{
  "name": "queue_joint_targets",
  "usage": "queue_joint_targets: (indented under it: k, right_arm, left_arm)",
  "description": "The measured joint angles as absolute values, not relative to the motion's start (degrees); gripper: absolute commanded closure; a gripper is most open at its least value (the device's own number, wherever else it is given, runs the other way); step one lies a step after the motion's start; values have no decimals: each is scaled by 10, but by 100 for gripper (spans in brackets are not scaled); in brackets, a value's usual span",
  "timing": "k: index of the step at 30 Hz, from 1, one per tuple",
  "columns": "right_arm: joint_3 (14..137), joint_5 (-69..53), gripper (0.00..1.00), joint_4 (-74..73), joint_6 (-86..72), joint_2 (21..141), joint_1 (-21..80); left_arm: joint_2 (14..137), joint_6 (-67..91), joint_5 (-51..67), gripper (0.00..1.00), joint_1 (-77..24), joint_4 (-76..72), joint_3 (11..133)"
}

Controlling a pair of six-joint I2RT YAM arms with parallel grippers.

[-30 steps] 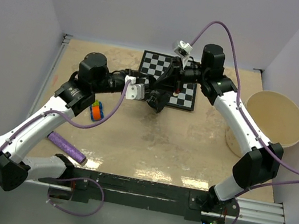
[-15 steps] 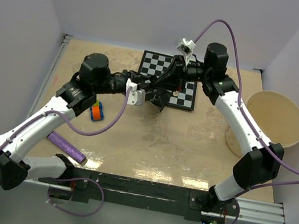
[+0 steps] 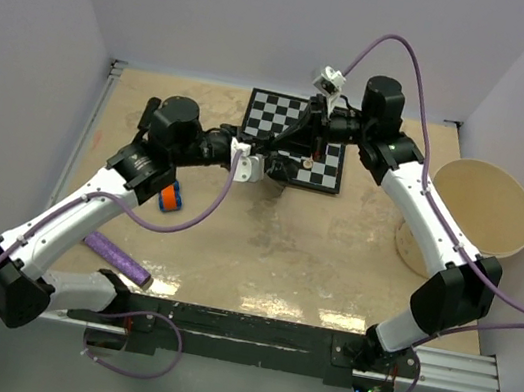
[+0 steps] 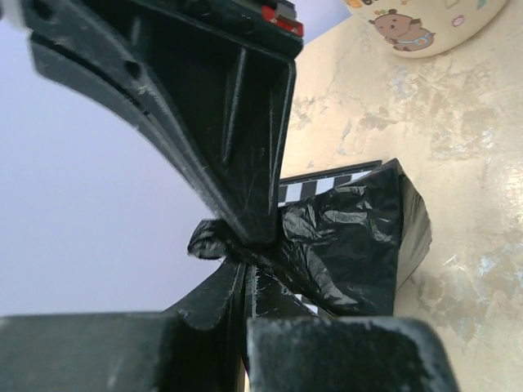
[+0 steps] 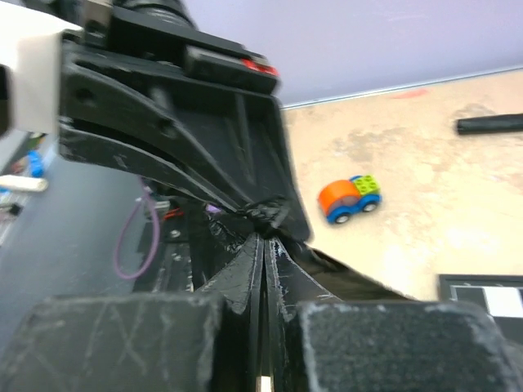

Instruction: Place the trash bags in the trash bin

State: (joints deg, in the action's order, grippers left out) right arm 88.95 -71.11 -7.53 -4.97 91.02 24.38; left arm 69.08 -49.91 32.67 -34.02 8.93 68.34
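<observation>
A crumpled black trash bag hangs high above the near left part of the chessboard, pinched from both sides. My left gripper is shut on its film; in the left wrist view the wrinkled sheet spreads right of my closed tips. My right gripper meets it from the far side, shut on a wad of the same bag. A short black roll lies on the table farther off. The cream trash bin stands at the right edge, apart from both grippers.
A small orange and blue toy car lies under my left forearm and shows too in the right wrist view, toy car. A purple textured roll rests near the front left. The bin's printed wall shows beyond the bag.
My left gripper moved right toward the right gripper and shut on the bag. The right gripper rose slightly, and the bag is now drawn up between the two.
</observation>
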Motion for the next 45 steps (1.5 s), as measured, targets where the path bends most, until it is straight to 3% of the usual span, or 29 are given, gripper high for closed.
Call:
queue_joint_targets:
  k: [6,22,24,27,30,45]
  right_arm:
    - [889,-652,100,-99,-10,899,235]
    - [876,-663,100,-88,-36,898,202]
    - [873,-672,100,-80,-43,897,202]
    - [867,-682,100,-74,-52,893,202]
    - [866,-687,100,-67,-60,892,202]
    - [866,-696,100,-51,-85,892,207]
  left_arm:
    - [652,-487,311,100,-345,84,676]
    - [625,-480,279,100,-330,84,676]
    - [627,-473,278,95,-326,88,676]
    - [636,-466,284,74,-324,96,676]
    - [646,-457,296,64,-324,98,676]
    - [712,-456,340,59,-331,34,680]
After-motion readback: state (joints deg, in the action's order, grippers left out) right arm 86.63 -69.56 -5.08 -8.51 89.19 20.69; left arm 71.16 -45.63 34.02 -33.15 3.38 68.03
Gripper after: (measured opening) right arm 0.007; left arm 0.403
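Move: Both closed grippers pinch the black trash bag at its top edge, tips nearly meeting. The bag's hanging body lies about 8 cm below the left gripper and 2 cm to its right, and straight under the right gripper, also some 8 cm down. From the left gripper, the chessboard is about 20 cm ahead and 6 cm right, the toy car roughly level and 21 cm left, both some 33 cm below; the trash bin stands roughly 43 cm right, level fore and aft. Draw the left gripper up and to the left, slightly back, about 4 cm, tugging at the bag edge while the right keeps its pinch and swings some 3 cm forward and right, turning clockwise. Then open the left fingers a bit under halfway to let go, and bring them right, down and slightly forward, back around the bag's edge; ease the right back a little. ##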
